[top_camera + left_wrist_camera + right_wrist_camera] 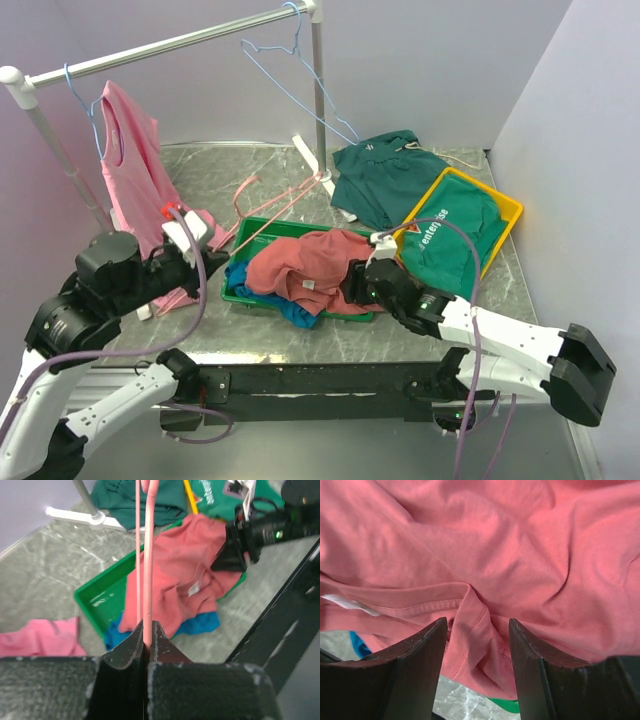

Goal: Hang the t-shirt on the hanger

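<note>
The salmon-red t-shirt (300, 262) lies crumpled in a green tray (262, 228) over a small blue garment (290, 310). My left gripper (207, 243) is shut on the thin coral-pink hanger (290, 198) and holds it left of the tray. In the left wrist view the hanger bar (147, 555) runs up from the closed gripper (147, 628), with the t-shirt (185, 565) and its white tag (194, 587) beyond. My right gripper (356, 283) is at the shirt's right side. In the right wrist view it (477, 630) is open and straddles a stitched fold of the t-shirt (495, 540).
A clothes rack pole (318, 90) stands at the back with light blue wire hangers (300, 70). A lighter pink shirt (130, 170) hangs at the left. A dark green garment (385, 175) and a yellow tray (500, 205) holding a green shirt lie at the right.
</note>
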`<state>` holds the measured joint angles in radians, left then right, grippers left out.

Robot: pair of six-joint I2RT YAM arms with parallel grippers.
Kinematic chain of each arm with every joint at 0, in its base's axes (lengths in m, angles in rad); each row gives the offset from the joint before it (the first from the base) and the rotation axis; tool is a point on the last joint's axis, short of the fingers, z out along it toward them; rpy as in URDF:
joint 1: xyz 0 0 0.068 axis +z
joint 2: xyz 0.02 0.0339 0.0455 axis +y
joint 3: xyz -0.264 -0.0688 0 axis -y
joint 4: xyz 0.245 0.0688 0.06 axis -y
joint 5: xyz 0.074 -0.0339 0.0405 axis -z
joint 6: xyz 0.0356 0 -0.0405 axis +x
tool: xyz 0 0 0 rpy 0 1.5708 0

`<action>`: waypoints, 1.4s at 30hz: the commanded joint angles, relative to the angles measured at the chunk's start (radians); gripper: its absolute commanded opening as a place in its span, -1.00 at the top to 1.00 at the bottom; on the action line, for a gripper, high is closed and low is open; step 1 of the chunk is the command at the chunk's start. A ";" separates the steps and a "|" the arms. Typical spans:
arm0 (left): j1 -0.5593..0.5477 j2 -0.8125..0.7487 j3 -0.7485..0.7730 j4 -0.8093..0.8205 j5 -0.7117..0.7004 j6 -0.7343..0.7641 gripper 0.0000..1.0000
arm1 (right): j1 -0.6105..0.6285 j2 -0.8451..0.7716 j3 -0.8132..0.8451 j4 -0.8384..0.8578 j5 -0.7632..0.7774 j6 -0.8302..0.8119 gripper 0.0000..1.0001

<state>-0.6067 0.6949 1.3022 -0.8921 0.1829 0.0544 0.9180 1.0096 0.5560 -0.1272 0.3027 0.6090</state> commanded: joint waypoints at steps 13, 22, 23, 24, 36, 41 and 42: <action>-0.157 0.008 -0.014 -0.137 0.084 0.352 0.98 | 0.047 0.055 0.045 -0.017 0.142 0.015 0.46; -0.335 0.075 -0.066 -0.211 -0.026 0.335 0.98 | 0.047 -0.035 0.031 -0.049 0.200 0.031 0.77; -0.343 0.080 -0.072 -0.214 -0.037 0.337 0.98 | 0.047 -0.037 0.032 -0.049 0.203 0.032 0.79; -0.358 0.086 -0.081 -0.217 -0.051 0.340 0.98 | 0.047 -0.043 0.032 -0.055 0.213 0.032 0.80; -0.372 0.066 -0.142 -0.186 -0.077 0.314 0.98 | 0.048 -0.141 0.067 -0.112 0.228 0.028 0.86; -0.373 0.086 -0.176 -0.047 -0.060 0.292 0.98 | 0.058 -0.190 0.096 -0.118 0.205 -0.008 0.87; -0.372 0.098 -0.182 -0.028 -0.056 0.295 0.98 | 0.059 -0.210 0.100 -0.120 0.200 -0.017 0.87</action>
<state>-0.9752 0.7700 1.1400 -1.0801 0.1230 0.3698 0.9604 0.8619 0.5919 -0.2504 0.4946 0.6250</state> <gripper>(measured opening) 0.053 0.088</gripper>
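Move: The T-shirt's neck edge lies almost at the open right fingers, about 2 cm below them. From the right hand, the green basket's middle is some 14 cm left, 5 ahead and 8 down, and the blue cloth about 14 left, 4 back and 8 down. The left hand, holding the pink hanger, has that neck edge about 22 cm to its right, 5 ahead and 27 below; the blue cloth is about 8 right, 1 ahead, 32 below. Right dips, pinches the T-shirt's neck edge, lifts about 6 cm; left lowers the pink hanger some 11 cm. ##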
